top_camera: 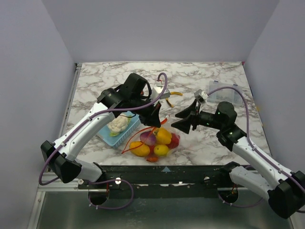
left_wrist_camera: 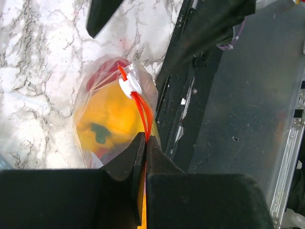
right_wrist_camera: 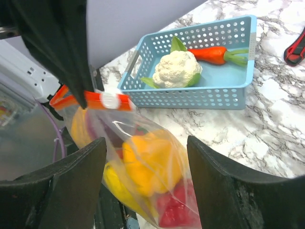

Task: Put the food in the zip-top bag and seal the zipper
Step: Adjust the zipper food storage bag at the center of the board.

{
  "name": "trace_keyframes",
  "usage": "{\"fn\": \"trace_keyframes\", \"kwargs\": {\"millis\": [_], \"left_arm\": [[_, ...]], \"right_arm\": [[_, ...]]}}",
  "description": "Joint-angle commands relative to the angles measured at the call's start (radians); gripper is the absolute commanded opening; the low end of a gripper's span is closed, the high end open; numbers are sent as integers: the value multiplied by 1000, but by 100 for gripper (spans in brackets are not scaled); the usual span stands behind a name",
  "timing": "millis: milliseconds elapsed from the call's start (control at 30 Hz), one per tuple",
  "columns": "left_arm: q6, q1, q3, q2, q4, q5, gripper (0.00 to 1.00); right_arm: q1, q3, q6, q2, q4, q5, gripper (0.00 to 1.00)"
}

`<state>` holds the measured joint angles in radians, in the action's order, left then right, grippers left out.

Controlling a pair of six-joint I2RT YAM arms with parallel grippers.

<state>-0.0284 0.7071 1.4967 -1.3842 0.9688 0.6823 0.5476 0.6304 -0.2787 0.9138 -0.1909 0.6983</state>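
The zip-top bag (top_camera: 156, 141) hangs at the table's near edge. It holds yellow, orange, red and purple toy food. My left gripper (top_camera: 155, 119) is shut on the zipper (left_wrist_camera: 142, 107), its fingertips (left_wrist_camera: 139, 143) pinching the orange-red strip just past the white slider (left_wrist_camera: 129, 87). A yellow pepper (left_wrist_camera: 107, 125) shows through the plastic. My right gripper (top_camera: 182, 120) is open and empty, just right of the bag. In the right wrist view the bag (right_wrist_camera: 157, 167) sits between and beyond its fingers (right_wrist_camera: 81, 167), with the zipper (right_wrist_camera: 88, 101) above. A cauliflower (right_wrist_camera: 177, 69) and a carrot (right_wrist_camera: 209, 55) lie in a blue basket (right_wrist_camera: 190, 98).
The blue basket (top_camera: 108, 137) stands left of the bag. A rigid clear box (top_camera: 225, 93) is at the back right, and yellow-handled pliers (top_camera: 175, 93) lie behind the left gripper. A red-handled tool (right_wrist_camera: 296, 47) lies right of the basket. The table's near edge rail (top_camera: 162, 174) runs just below the bag.
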Motion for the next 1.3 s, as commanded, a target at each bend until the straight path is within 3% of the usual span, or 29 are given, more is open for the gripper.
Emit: {"fn": "trace_keyframes", "kwargs": {"millis": [0, 167, 300, 433, 667, 733, 767, 900, 1100, 1267], "left_arm": [[-34, 2, -3, 7, -7, 104, 0], [-21, 2, -8, 7, -21, 126, 0], [-14, 2, -19, 10, -33, 160, 0], [-12, 3, -31, 16, -38, 178, 0], [19, 4, -56, 29, -64, 183, 0], [50, 4, -66, 34, -83, 158, 0], [73, 4, -76, 41, -97, 138, 0], [166, 1, -164, 115, -192, 25, 21], [247, -3, -320, 339, -247, -207, 65], [262, -1, -544, 575, -343, -282, 79]], "right_arm": [[-103, -58, -164, 34, -302, 343, 72], [-103, -56, -320, 118, -485, 449, 72], [-103, -79, -500, 195, -746, 478, 71], [-103, -57, -566, 280, -839, 498, 66], [-101, -81, -730, 358, -1063, 491, 37], [-102, -89, -769, 370, -1116, 488, 17], [-101, -97, -788, 373, -1140, 478, 2], [-101, -143, -761, 343, -1112, 409, 0], [-101, -170, -563, 212, -790, 278, 0], [-101, -134, -457, 123, -547, 209, 0]]}}
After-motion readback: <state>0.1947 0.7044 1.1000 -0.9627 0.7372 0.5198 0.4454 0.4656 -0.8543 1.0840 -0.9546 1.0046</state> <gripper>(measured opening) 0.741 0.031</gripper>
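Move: Just short of the zipper's slider end, the right hand has it about 3 cm to its left, 1 cm back and 2 cm higher; the yellow pepper in the bag lies some 8 cm back, 6 cm left and 8 cm below. The left hand pinches the zipper strip; the mouth's left end is about 15 cm left of it, 12 cm back and 8 cm lower. From that hand, the purple onion sits 6 cm back, 3 cm left, 8 cm below, the basket 17 cm left, 3 cm farther out, 12 cm below. Drawing back about 2 cm and rising about as much, the right hand swings its fingertips up and back some 25 degrees and shuts them on the zipper at the slider. The left hand keeps its pinch, easing back 2 cm; once the right has closed, it opens wide and slips about 5 cm left along the bag mouth, turning counter-clockwise. ##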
